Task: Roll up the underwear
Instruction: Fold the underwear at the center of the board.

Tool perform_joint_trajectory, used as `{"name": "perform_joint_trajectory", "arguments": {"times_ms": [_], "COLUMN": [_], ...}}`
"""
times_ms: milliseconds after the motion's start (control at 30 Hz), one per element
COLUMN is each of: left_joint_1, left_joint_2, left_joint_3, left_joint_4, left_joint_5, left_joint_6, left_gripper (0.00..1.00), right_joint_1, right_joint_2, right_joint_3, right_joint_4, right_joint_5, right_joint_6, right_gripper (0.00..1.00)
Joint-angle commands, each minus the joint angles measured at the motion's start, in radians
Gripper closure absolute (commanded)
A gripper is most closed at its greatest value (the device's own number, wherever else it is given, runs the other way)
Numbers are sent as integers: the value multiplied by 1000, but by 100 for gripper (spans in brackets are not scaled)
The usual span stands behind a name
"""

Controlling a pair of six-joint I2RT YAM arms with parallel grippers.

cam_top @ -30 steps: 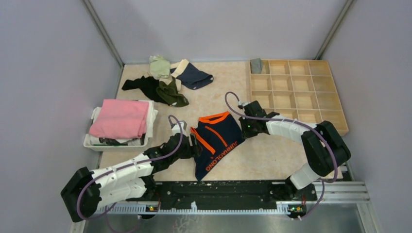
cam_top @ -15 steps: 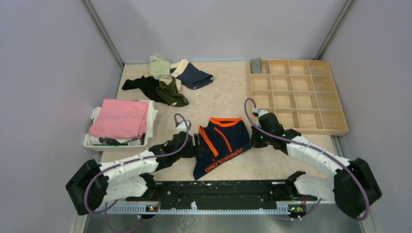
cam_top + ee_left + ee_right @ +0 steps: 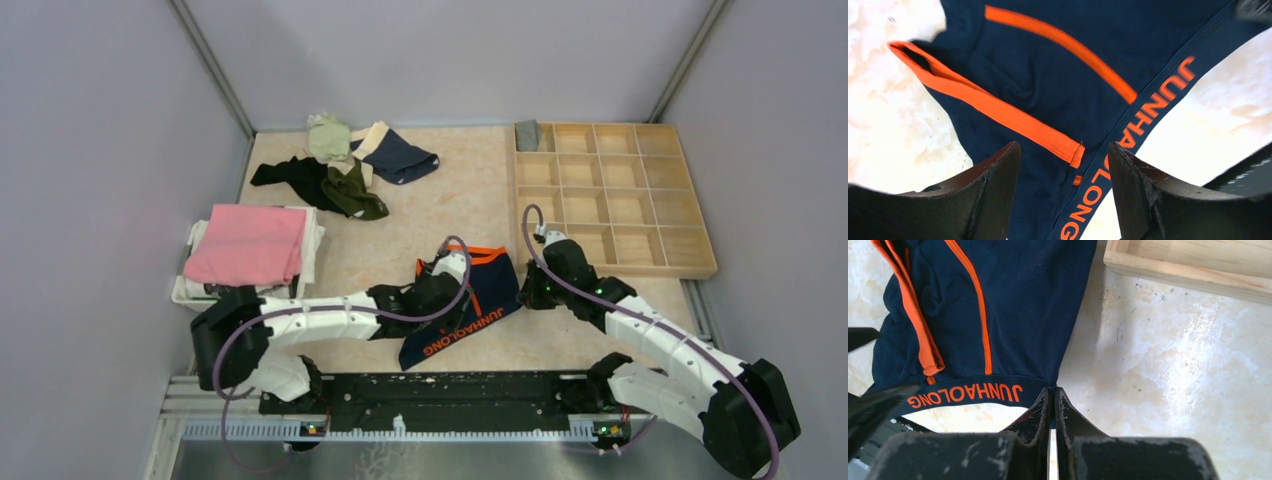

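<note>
The navy underwear (image 3: 488,303) with orange stripes and lettering lies crumpled on the table's near middle. My right gripper (image 3: 523,295) is shut on the right corner of its waistband; the right wrist view shows this gripper (image 3: 1052,391) pinching the navy underwear (image 3: 1013,300) by a sliver of fabric. My left gripper (image 3: 434,290) hovers open over the garment's left part. In the left wrist view, this gripper (image 3: 1064,167) straddles an orange stripe and the lettered band of the underwear (image 3: 1048,75), touching nothing. Several more underwear (image 3: 350,165) are piled at the back left.
A wooden compartment tray (image 3: 610,195) stands at the back right with a grey roll (image 3: 527,133) in its far left cell; its edge (image 3: 1198,270) is close to my right gripper. A white basket (image 3: 188,290) holds a folded pink cloth (image 3: 247,243) at the left.
My right gripper shut on the waistband corner and drew it toward the near right. My left arm swung right from beside the garment to above it, staying open.
</note>
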Motion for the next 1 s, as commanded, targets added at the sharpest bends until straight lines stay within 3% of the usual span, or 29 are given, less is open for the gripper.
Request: {"name": "perform_joint_trajectory", "arguments": {"times_ms": [0, 333, 733, 967], "left_joint_1": [-61, -106, -122, -124], "left_joint_2": [104, 236, 257, 285], "left_joint_3": [69, 173, 160, 167], "left_joint_4": [-117, -165, -168, -164], "left_joint_5": [-139, -194, -171, -172], "left_joint_6": [-1, -4, -20, -15], "left_gripper": [30, 38, 43, 51], "right_joint_1": [10, 9, 9, 9], "right_joint_2": [-5, -6, 4, 4], "right_joint_3": [-10, -22, -29, -22], "right_joint_4": [24, 31, 44, 38], "right_joint_5": [-7, -9, -13, -10], "right_joint_6": [17, 7, 5, 0], "right_gripper": [100, 100, 100, 100]}}
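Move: The hem end, the orange hem's tip by the waistband, lies about 6 cm below my open left hand and some 2 cm back. From that hand, the waistband lettering is 4 cm back and 3 cm right, and the centre stripe's lower end 1 cm ahead and 6 cm right. The corner my right hand holds is 13 cm right and 2 cm ahead of my left. From my right hand the hem end lies 13 cm left, 4 cm back and 5 cm down. I sink my left hand nearly 5 cm, easing it back a little over 1 cm, to bring its fingertips down on either side of the orange hem end beside the waistband. Its wrist swings the fingers to point more steeply down, nearly 20 degrees, while they draw partly together but stay apart. My right fingers keep their pinch on the waistband corner, sinking about 1 cm. ##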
